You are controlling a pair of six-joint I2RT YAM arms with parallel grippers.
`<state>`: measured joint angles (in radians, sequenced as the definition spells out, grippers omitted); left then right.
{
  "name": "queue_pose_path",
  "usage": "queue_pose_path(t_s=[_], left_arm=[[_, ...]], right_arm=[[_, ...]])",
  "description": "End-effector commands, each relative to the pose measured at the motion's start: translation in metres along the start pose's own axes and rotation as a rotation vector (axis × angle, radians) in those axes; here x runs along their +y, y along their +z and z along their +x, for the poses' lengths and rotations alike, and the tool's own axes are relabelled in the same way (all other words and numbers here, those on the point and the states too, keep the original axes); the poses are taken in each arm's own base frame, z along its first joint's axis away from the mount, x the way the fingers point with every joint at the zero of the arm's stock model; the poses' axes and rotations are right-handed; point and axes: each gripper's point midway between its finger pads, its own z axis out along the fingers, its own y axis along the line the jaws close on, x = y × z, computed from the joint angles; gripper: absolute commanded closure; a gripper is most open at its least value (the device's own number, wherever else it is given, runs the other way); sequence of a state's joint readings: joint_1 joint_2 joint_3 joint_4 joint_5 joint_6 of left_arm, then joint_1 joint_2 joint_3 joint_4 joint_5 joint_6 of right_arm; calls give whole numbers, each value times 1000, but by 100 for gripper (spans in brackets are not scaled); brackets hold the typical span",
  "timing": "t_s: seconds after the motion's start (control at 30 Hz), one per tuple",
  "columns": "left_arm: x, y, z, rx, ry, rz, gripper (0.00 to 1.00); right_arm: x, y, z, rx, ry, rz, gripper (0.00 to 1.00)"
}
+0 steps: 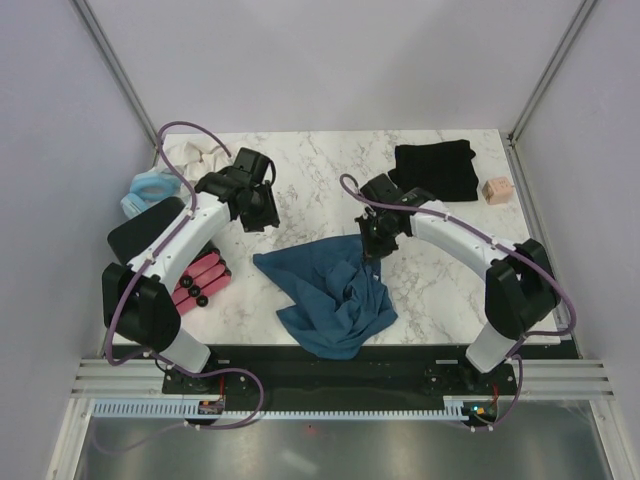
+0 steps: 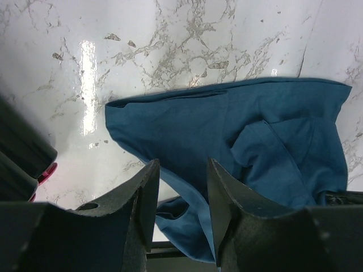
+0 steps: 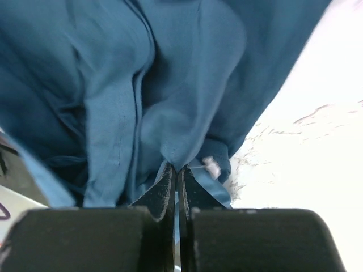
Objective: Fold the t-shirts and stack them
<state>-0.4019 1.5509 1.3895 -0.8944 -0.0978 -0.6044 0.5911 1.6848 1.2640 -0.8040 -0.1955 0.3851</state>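
The dark teal-blue t-shirt (image 1: 325, 290) lies crumpled on the marble table near the front middle. A fold near its upper right edge is pinched in my right gripper (image 1: 372, 250), and the wrist view shows the jaws pressed together on the teal fabric (image 3: 170, 85) at the gripper tips (image 3: 176, 170). My left gripper (image 1: 258, 215) hovers to the shirt's upper left. It is open, with nothing between its fingers (image 2: 181, 164), and the teal shirt (image 2: 227, 130) spreads on the table below it. The black t-shirt (image 1: 435, 170) lies folded at the back right.
A pale blue ring-shaped item (image 1: 148, 190) and a beige cloth (image 1: 195, 155) sit at the back left. Pink objects (image 1: 200, 280) lie by the left arm. A small tan cube (image 1: 495, 190) stands right of the black shirt. The teal shirt's lower part hangs over the table's front edge (image 1: 420, 345).
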Motion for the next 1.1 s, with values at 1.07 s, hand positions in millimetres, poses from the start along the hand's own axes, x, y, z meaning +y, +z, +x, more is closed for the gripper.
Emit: queue_pose_path(t_s=[1.07], left_arm=[[22, -67, -72, -222, -6, -75, 52]], right_arm=[[164, -30, -16, -119, -229, -118, 62]])
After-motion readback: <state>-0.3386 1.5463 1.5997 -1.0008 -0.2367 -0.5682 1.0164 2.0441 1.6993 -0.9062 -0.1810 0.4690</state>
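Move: The right gripper already pinches the blue t-shirt by its right side, some 4 cm off the table; the landing place, on the shirt's left half, lies about 16 cm to the left, 7 cm back and 4 cm below. The shirt's far-left corner is roughly 25 cm left, level with the hand. The folded black t-shirt lies 19 cm ahead and 14 cm to the right. From the left gripper the landing place is about 14 cm back, 9 cm right and 11 cm down. Keep the right gripper shut on the blue cloth and lift it fast, about 15 cm up and slightly forward, then sweep it left, back and down towards the shirt's left half, turning some 20 degrees counter-clockwise. Part the fingers low over the shirt. Late on, raise the empty left gripper about 6 cm, easing it left and forward, away from the shirt. ##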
